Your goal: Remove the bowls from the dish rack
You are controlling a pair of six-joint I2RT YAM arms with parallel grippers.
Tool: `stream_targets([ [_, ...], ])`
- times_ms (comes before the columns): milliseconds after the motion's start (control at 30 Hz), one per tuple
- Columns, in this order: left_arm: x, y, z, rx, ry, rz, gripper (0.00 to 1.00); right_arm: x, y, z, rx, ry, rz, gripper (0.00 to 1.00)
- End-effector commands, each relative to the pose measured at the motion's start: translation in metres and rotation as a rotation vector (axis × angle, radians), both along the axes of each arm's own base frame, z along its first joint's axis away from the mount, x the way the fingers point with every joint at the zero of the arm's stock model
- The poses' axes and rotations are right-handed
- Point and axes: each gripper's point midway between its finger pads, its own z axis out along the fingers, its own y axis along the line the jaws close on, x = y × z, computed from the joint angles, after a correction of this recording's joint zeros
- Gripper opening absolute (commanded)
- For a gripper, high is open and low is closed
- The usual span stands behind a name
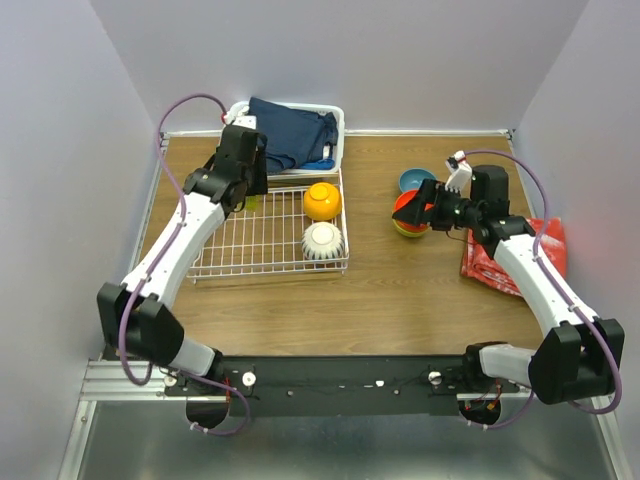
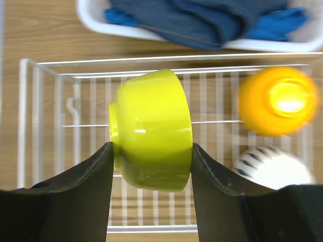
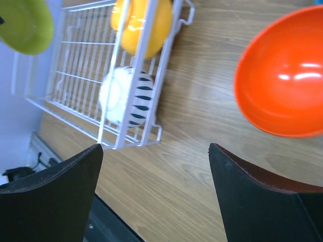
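Note:
My left gripper [image 2: 151,146] is shut on a lime-green bowl [image 2: 151,128], which lies on its side between the fingers over the left part of the white wire dish rack [image 2: 55,131]. In the top view this gripper [image 1: 248,193] is at the rack's [image 1: 240,250] far left, and only a sliver of the green bowl [image 1: 252,204] shows. An orange-yellow bowl [image 1: 322,200] and a white ribbed bowl [image 1: 324,241] sit upside down at the rack's right end. My right gripper [image 3: 155,147] is open and holds nothing. It hovers beside a red-orange bowl [image 3: 287,75] stacked on a green one [image 1: 408,228]. A blue bowl [image 1: 413,179] sits behind them.
A white plastic basket [image 1: 335,125] with dark blue cloth stands just behind the rack. A red cloth [image 1: 515,255] lies on the table's right side under my right arm. Bare wood table [image 1: 400,290] lies in front of the rack and the stack.

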Motion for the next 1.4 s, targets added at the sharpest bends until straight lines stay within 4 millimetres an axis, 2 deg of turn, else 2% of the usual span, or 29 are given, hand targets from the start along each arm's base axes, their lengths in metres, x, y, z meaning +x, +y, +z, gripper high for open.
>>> stream_targets([
  [0, -0.015, -0.055, 0.029, -0.384, -0.096, -0.129, 0.17, -0.002, 0.030, 0.026, 0.138, -0.044, 0.102, 0.93],
  [33, -0.021, -0.060, 0.041, -0.439, -0.129, -0.148, 0.16, -0.002, 0.034, 0.028, 0.153, -0.046, 0.115, 0.93],
  [67, -0.027, -0.076, 0.041, -0.548, -0.122, -0.186, 0.16, -0.001, 0.039, 0.034, 0.172, -0.052, 0.120, 0.93],
  [133, -0.037, -0.089, 0.054, -0.650, -0.149, -0.231, 0.16, 0.001, 0.046, 0.035, 0.187, -0.042, 0.137, 0.93],
  [300, -0.063, -0.125, 0.073, -0.939, -0.153, -0.370, 0.15, 0.003, 0.071, 0.040, 0.214, -0.035, 0.176, 0.91],
  [433, -0.083, -0.140, 0.087, -1.112, -0.151, -0.448, 0.15, 0.004, 0.093, 0.035, 0.224, -0.015, 0.199, 0.88],
  [533, -0.093, -0.145, 0.089, -1.187, -0.145, -0.474, 0.15, 0.004, 0.109, 0.037, 0.245, -0.008, 0.211, 0.84],
  [700, -0.103, -0.147, 0.076, -1.209, -0.129, -0.480, 0.15, 0.006, 0.127, 0.032, 0.250, 0.024, 0.218, 0.78],
  [1000, -0.112, -0.156, 0.066, -1.228, -0.099, -0.500, 0.15, 0.009, 0.145, 0.027, 0.239, 0.049, 0.231, 0.57],
  [1100, -0.116, -0.163, 0.061, -1.231, -0.077, -0.517, 0.15, 0.009, 0.148, 0.026, 0.235, 0.056, 0.226, 0.46],
  [1200, -0.118, -0.170, 0.055, -1.223, -0.056, -0.523, 0.15, 0.010, 0.147, 0.027, 0.220, 0.057, 0.218, 0.30],
  [1233, -0.117, -0.170, 0.053, -1.218, -0.057, -0.514, 0.15, 0.010, 0.146, 0.027, 0.211, 0.057, 0.215, 0.19],
  [1300, -0.117, -0.169, 0.047, -1.199, -0.052, -0.505, 0.18, 0.013, 0.139, 0.027, 0.158, 0.046, 0.184, 0.07],
  [1333, -0.117, -0.167, 0.046, -1.186, -0.058, -0.500, 0.21, 0.014, 0.135, 0.026, 0.134, 0.044, 0.172, 0.01],
  [1367, -0.115, -0.164, 0.039, -1.138, -0.062, -0.482, 0.30, 0.015, 0.127, 0.024, 0.080, 0.041, 0.141, 0.01],
])
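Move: Held in the left fingers, the green bowl is bound for the right gripper, which waits about 36 cm to the left hand's right, some 9 cm nearer the base and roughly level. From the right hand that bowl lies about 36 cm left and 10 cm ahead, level. Below this hand by some 14 cm, the white bowl stands 20 cm left and 3 cm ahead, the yellow bowl 12 cm beyond the white one; the red bowl is 13 cm ahead, 3 cm right, 16 cm below. Bringing the hands together over the rack's right end, the left arm carries the green bowl some 16 cm right and 11 cm back, rising a little, while rolling about 70 degrees so its fingers point right. The right hand reaches about 14 cm left with a slight counter-clockwise turn, closes its open fingers and pinches the bowl's rim; the left keeps its hold. ##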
